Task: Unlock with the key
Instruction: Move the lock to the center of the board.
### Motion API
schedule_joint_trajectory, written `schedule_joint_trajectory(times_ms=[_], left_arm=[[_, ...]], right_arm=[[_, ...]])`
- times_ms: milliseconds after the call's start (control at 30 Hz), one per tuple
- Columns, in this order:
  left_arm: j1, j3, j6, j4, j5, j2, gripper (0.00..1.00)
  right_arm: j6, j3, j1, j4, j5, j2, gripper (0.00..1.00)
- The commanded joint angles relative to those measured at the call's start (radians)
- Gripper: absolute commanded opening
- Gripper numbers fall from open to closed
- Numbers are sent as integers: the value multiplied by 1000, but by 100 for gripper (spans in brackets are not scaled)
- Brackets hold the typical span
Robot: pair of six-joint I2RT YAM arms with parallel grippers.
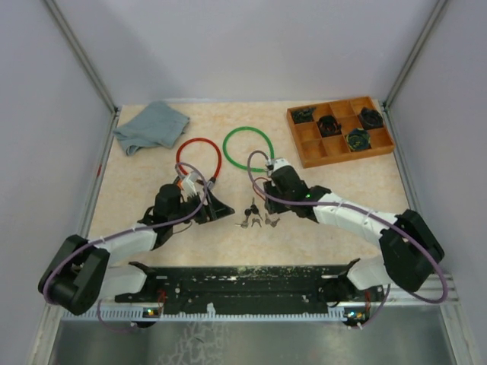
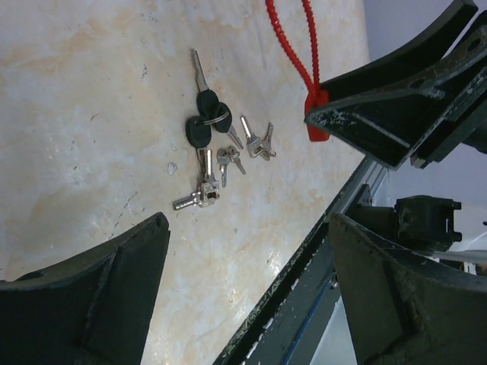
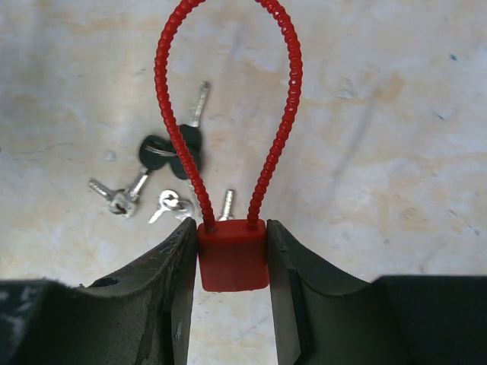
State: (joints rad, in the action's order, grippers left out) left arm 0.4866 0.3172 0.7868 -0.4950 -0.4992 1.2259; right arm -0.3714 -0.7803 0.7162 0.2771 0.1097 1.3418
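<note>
The red cable lock's body [image 3: 232, 258] sits squeezed between the fingers of my right gripper [image 3: 232, 243], which is shut on it. Its beaded loop [image 3: 285, 114] arches away over the table. Several keys [image 3: 171, 152], two black-headed on a ring and some small silver ones, lie behind the loop to the left. In the left wrist view the same keys [image 2: 213, 141] lie ahead of my left gripper [image 2: 249, 228], which is open and holds nothing. The lock body [image 2: 316, 125] shows there pinched by the right fingers [image 2: 396, 106]. From above, the keys [image 1: 255, 218] lie between both grippers.
A red cable loop [image 1: 199, 141] and a green cable loop [image 1: 248, 131] lie on the table behind the grippers. A blue-grey cloth [image 1: 152, 125] is at the back left. A wooden compartment tray [image 1: 304, 152] with dark parts stands back right. The black rail [image 2: 304, 289] runs along the near edge.
</note>
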Motion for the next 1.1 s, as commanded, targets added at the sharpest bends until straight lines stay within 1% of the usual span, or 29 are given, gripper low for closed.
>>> schedule_joint_trajectory(times_ms=[0, 100, 200, 267, 400, 500, 633, 800, 900, 1000, 1067], left_arm=[[0, -30, 50, -65, 36, -54, 89], [-2, -58, 84, -68, 93, -99, 88], [-3, -98, 108, -10, 209, -191, 87], [-3, -123, 108, 40, 282, -258, 87], [-3, -127, 62, 140, 370, -368, 87], [-3, -107, 24, 204, 386, -402, 87], [-3, -78, -9, 243, 376, -390, 87], [-3, -46, -34, 251, 352, -351, 87], [-3, -27, -42, 251, 333, -328, 87], [-3, -14, -55, 254, 322, -315, 86], [-2, -12, -57, 252, 323, -309, 86]], right_arm=[[-15, -89, 90, -111, 10, 62, 14], [-38, -120, 126, -170, -9, 125, 14], [-49, -194, 160, -187, -13, 212, 14], [-51, -257, 186, -175, 15, 276, 14], [-82, -381, 207, -123, 44, 425, 17], [-107, -429, 211, -89, 47, 495, 19], [-125, -433, 227, -85, 58, 526, 20], [-133, -427, 236, -33, 84, 547, 23], [-132, -398, 236, 10, 119, 527, 25], [-133, -332, 237, 58, 170, 469, 26], [-130, -293, 238, 85, 175, 430, 27]])
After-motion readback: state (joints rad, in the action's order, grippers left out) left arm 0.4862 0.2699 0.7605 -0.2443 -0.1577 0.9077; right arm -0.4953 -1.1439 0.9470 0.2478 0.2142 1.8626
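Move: The right hand already holds the red lock in the air. The open spot it is bound for lies about 12 cm to its left, 1 cm ahead and 6 cm below. The dark keys lie 7 cm left and 2 cm ahead, the small keys 10 cm left and 3 cm back, both 7 cm down, and the green cable's lock 15 cm ahead, 1 cm left. From the left hand, that spot is some 5 cm right, 1 cm ahead and 8 cm below. The right hand carries the pinched lock about 12 cm left past the dark keys, then down; left hand retreats leftward. ##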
